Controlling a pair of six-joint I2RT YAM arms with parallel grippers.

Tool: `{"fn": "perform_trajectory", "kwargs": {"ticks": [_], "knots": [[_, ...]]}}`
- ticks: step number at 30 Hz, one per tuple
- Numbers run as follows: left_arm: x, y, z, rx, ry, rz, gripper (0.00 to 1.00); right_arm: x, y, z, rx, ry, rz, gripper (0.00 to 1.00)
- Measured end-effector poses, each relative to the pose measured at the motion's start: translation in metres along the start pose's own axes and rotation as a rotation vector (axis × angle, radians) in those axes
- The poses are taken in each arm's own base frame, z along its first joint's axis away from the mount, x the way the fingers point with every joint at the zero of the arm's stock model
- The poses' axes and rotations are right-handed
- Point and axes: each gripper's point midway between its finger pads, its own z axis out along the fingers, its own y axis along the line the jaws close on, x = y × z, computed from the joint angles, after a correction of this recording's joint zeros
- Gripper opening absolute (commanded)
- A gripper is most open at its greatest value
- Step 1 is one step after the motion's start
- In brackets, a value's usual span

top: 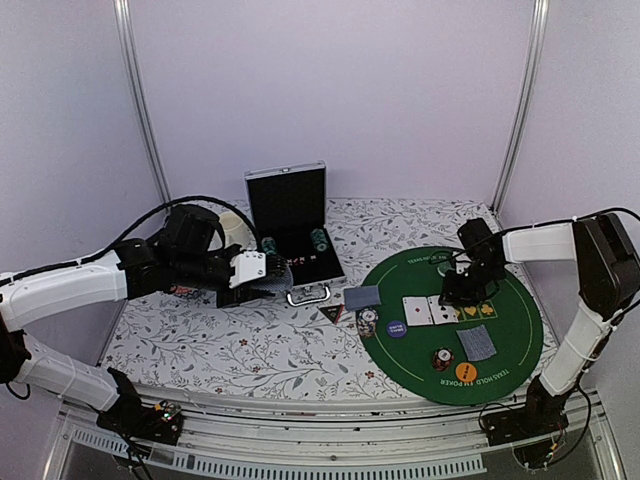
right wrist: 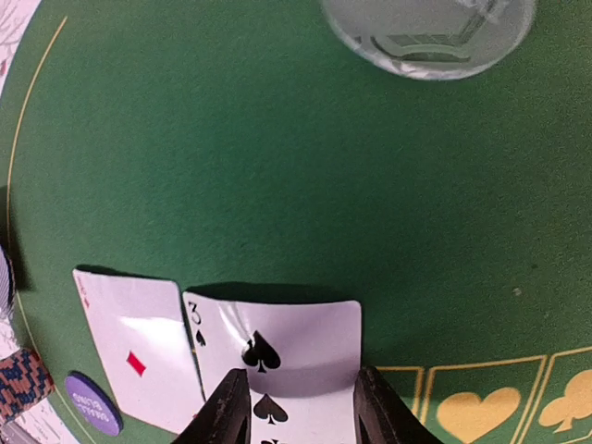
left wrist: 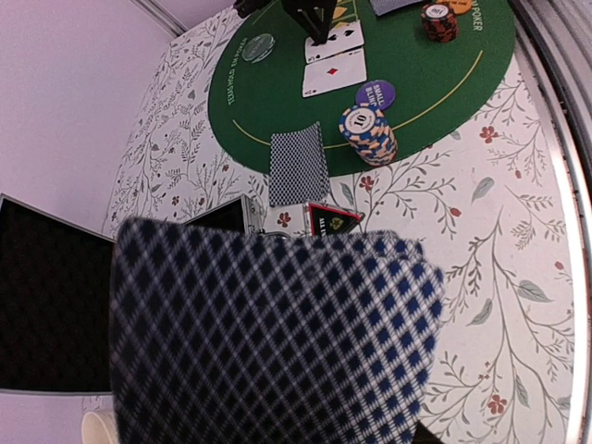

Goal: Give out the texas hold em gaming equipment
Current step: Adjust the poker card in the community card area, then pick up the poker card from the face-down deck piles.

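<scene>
My right gripper point(right wrist: 301, 407) is low over the green poker mat point(top: 520, 330). Its fingers point(right wrist: 227, 412) are at the right part of a face-up three of spades point(right wrist: 277, 338), which bows upward. A face-up diamond card point(right wrist: 139, 356) lies just left of it. My left gripper point(top: 245, 275) hovers left of the mat, shut on a fan of blue-checked playing cards point(left wrist: 277, 342) that hides its fingers. On or by the mat lie a face-down card point(left wrist: 297, 164), a striped chip stack point(left wrist: 369, 134), a purple disc point(left wrist: 376, 93), an orange disc point(top: 465, 372) and a dark triangular marker point(left wrist: 333, 219).
An open metal case point(top: 290, 215) with chip stacks point(top: 318, 239) stands at the back centre, with a cream mug point(top: 237, 228) to its left. A clear round disc point(right wrist: 428, 28) lies on the mat's far side. Another chip stack point(top: 441, 357) and a face-down card point(top: 476, 343) sit at the mat's near side.
</scene>
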Motion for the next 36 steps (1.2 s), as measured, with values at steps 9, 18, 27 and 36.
{"fn": "perform_trajectory", "kwargs": {"ticks": [9, 18, 27, 36], "knots": [[-0.001, 0.000, 0.000, 0.003, -0.004, 0.000, 0.42, -0.015, 0.033, -0.050, -0.056, -0.037, -0.046, 0.86], [-0.002, -0.002, 0.000, 0.010, -0.011, 0.000, 0.41, -0.015, 0.260, -0.185, -0.637, -0.408, -0.537, 0.99], [-0.003, -0.002, -0.001, 0.014, -0.017, -0.001, 0.41, 0.039, 0.361, -0.162, -0.933, -0.367, -0.726, 0.99], [-0.004, -0.003, -0.001, 0.018, -0.023, -0.002, 0.41, 0.056, 0.386, -0.134, -0.972, -0.308, -0.774, 1.00]]}}
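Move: The deck gripped in my left hand lies about 41 cm left of my right hand, 10 cm back and some 17 cm higher; from my left hand it sits at the pads, about 2 cm to the right. From my right hand, the spade community card's middle is 2 cm left and 2 cm back, the face-down card 23 cm left and 1 cm ahead, both 1 cm lower; the open case is 38 cm left, 12 cm ahead and 1 cm higher. I lift my right fingers off the right-hand part of the spade card and swing that hand about 35 cm left towards the deck, climbing steeply to some 25 cm, then sinking about 5, and drawing back 8 cm overall. On the way I open the fingers wide and turn the wrist from pointing down to pointing left; my left hand keeps the deck still. ##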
